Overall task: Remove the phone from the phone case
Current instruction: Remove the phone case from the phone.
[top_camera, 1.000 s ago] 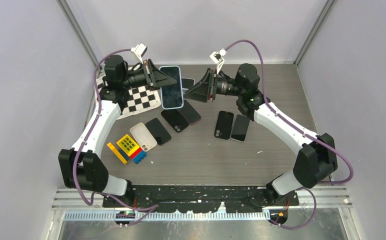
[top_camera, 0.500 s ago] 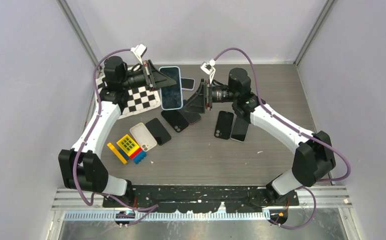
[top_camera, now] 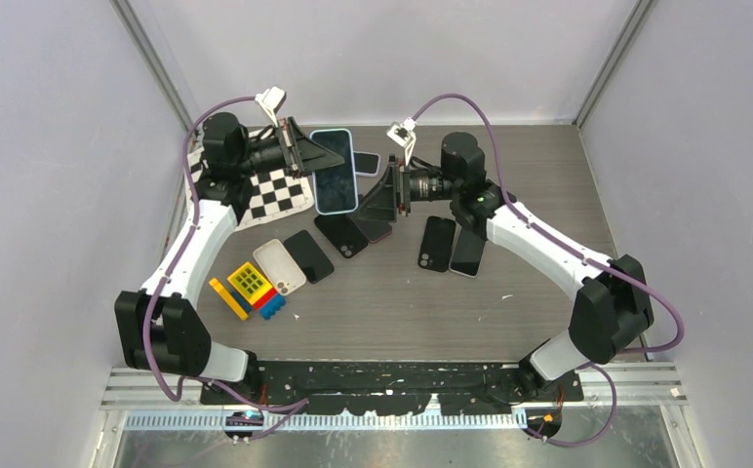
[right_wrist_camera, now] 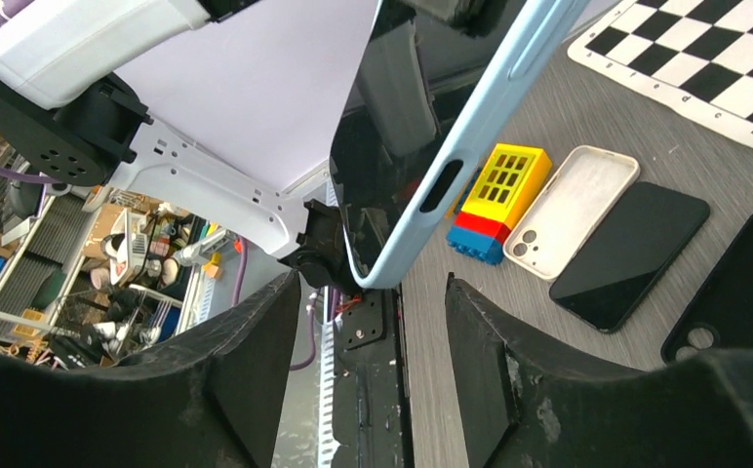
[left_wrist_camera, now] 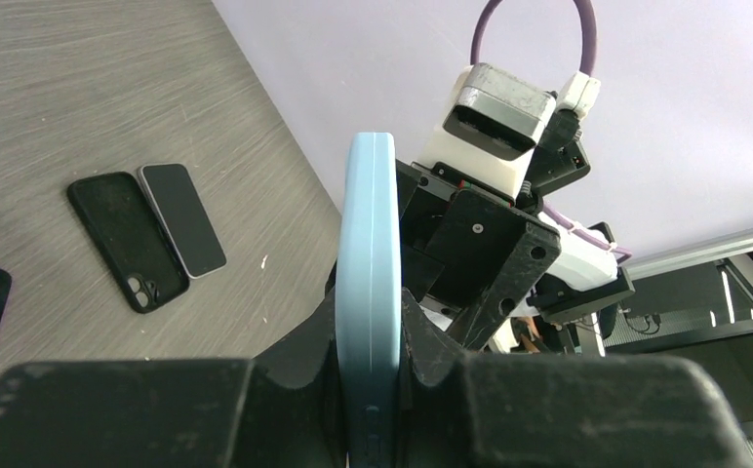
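A phone (top_camera: 335,174) in a light blue phone case (left_wrist_camera: 368,283) is held up above the table, screen facing the top camera. My left gripper (top_camera: 326,161) is shut on its left long edge; the left wrist view shows both fingers pressed against the case (left_wrist_camera: 370,341). My right gripper (top_camera: 367,198) stands open just right of the phone's lower right corner. In the right wrist view that corner of the case (right_wrist_camera: 421,210) hangs at the mouth of the right gripper (right_wrist_camera: 373,322), touching neither finger. The dark screen (right_wrist_camera: 392,146) shows inside the case rim.
A checkerboard mat (top_camera: 280,192) lies at the back left. Several loose phones and cases lie flat: a black one (top_camera: 340,234), a white case (top_camera: 279,266), a pair (top_camera: 438,243) under the right arm. Coloured bricks (top_camera: 249,286) sit front left.
My right arm has lowered its open gripper to the phone's lower right corner. The left gripper and the phone have stayed put.
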Controlling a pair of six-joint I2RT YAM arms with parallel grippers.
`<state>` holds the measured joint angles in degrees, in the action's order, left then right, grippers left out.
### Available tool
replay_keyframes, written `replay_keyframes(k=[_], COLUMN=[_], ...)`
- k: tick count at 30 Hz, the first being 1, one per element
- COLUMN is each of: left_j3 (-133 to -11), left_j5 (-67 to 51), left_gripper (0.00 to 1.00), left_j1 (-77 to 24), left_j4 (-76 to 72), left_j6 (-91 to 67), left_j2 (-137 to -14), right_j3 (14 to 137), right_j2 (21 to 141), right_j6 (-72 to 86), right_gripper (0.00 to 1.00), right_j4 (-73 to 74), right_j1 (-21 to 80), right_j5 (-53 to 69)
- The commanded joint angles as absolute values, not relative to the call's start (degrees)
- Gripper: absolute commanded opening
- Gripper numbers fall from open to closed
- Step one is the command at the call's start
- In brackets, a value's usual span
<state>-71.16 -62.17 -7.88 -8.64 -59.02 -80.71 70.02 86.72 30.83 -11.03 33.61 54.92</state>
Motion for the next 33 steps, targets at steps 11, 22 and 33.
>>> replay_keyframes(k=[11, 22, 33], left_j3=[-70.79, -71.39, -70.52], left_j5=[-63.59, -64.34, -62.65], left_gripper=[0.0, 0.0, 0.0], left_j1=[-8.18, -12.49, -13.92], left_j4=[-20.87, -21.16, -27.69], left_j6=[-74.8, -84.0, -92.75], left_j2=[-81.63, -86.52, -89.46], right_j3=[74.22, 82.1, 80.88], right_j2=[90.08, 90.49, 90.11], right_j6=[33.41, 2.88, -3.46], right_gripper=[0.18, 0.02, 0.01], right_j4=[-18.61, 12.42, 11.13], right_j1=[33.9, 41.0, 43.12], right_j5=[52.87, 40.89, 29.29])
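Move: The light-blue phone case's middle lies about 6 cm ahead of the right hand, 5 cm to its left and slightly above; its near right corner is just off the fingertips. On the table some 31 cm below that hand are the black case, about 15 cm ahead and 9 cm left, and the purple-edged phone, 20 cm ahead and 2 cm left. From the left hand, which holds the phone, the blue case's middle is roughly 2 cm back, straight below by 1 cm. The right hand eases about 1.5 cm forward and left onto the near right corner of the light-blue case and closes its half-open fingers, one above and one below, pinching that corner. Keeping the pinch, it then sinks about 3 cm while rolling and tipping its fingers down some 20 degrees; the left hand keeps its grip on the phone and, after a slight rise, also sinks about 3 cm, moving some 2 cm forward and a little right, its wrist tilting about 15 degrees. ##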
